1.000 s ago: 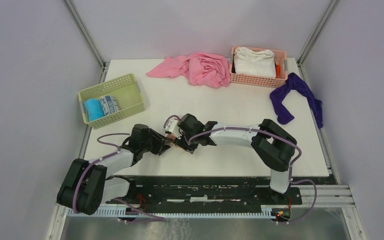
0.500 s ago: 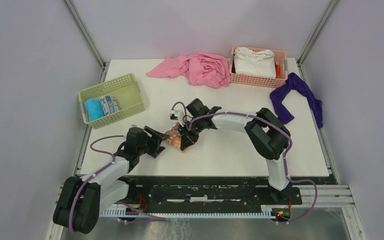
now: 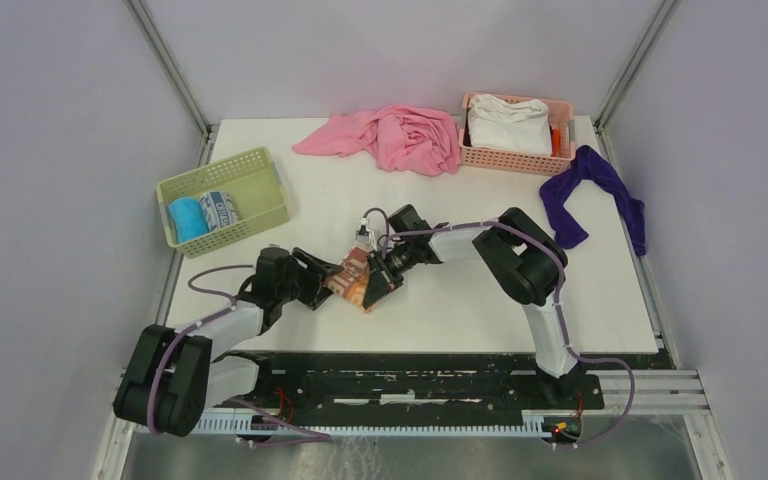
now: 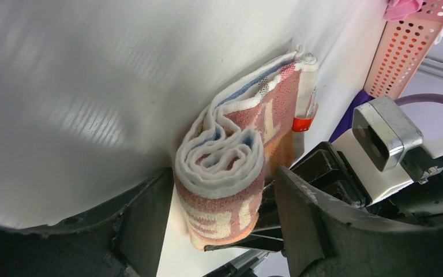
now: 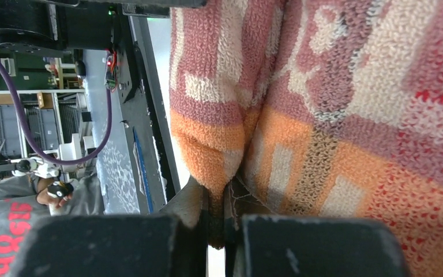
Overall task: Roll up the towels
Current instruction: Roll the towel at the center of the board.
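Observation:
A rolled towel (image 3: 352, 282), pink and orange with cream lettering, lies near the table's front between both grippers. My left gripper (image 3: 325, 283) stands open astride the roll's spiral end (image 4: 222, 156), with a gap at its right finger (image 4: 308, 222). From the other side my right gripper (image 3: 380, 275) is shut on an orange fold of the same towel (image 5: 219, 167). A bright blue rolled towel (image 3: 186, 218) and a white one with dark blue print (image 3: 221, 210) lie in the green basket (image 3: 260, 165).
A large pink cloth (image 3: 400, 135) is heaped at the back centre. A pink basket (image 3: 505, 157) holds a white cloth (image 3: 508, 122) at the back right. A purple cloth (image 3: 600, 190) lies along the right edge.
My left gripper has opened and drawn back slightly to the left. My right gripper has closed on the towel's fold and its wrist has turned towards the roll.

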Motion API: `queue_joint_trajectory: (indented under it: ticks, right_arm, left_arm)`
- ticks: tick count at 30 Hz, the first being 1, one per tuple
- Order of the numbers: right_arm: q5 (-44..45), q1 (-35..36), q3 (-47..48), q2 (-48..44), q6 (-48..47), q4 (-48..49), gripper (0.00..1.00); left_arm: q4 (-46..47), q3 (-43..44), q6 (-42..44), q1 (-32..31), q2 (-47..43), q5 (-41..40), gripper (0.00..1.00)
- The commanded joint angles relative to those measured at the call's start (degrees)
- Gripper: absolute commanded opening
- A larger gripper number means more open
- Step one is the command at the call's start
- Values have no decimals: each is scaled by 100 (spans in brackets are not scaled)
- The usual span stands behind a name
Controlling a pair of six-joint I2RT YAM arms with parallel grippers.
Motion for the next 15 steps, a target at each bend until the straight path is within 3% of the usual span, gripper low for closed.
queue_joint_trajectory:
  ticks: [1, 7, 15]
  right_arm:
    - [176, -35, -194, 159, 241, 276, 7]
    - [898, -24, -402, -253, 128, 31, 19]
    - [2459, -12, -663, -1691, -652, -761, 42]
  left_arm:
    - [-57, 188, 70, 16, 431, 168, 69]
    - [-423, 283, 208, 2, 864, 165, 49]
    - [-1114, 673, 575, -27, 944, -141, 45]
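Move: Between the left hand's spread fingers sits the near end of the rolled part of the towel; that roll's middle is about 4 cm to its right, 2 cm back and 1 cm lower. The towel's flat, unrolled part lies some 5 cm ahead and 6 cm right. From the right hand, which still pinches the other end, the roll's middle is about 4 cm left and 2 cm ahead, level in height; the flat part is roughly 9 cm ahead and 2 cm left. Closing on its end of the roll, the left hand sinks about 1.5 cm and eases slightly to the right, fingers tipping down a little, until the pads pinch the roll from both sides. The right hand first stays put as its pinch opens, then draws away from the roll, about 2 cm right with some forward and upward travel, fingers swinging forward and steeper by some 10 degrees. ##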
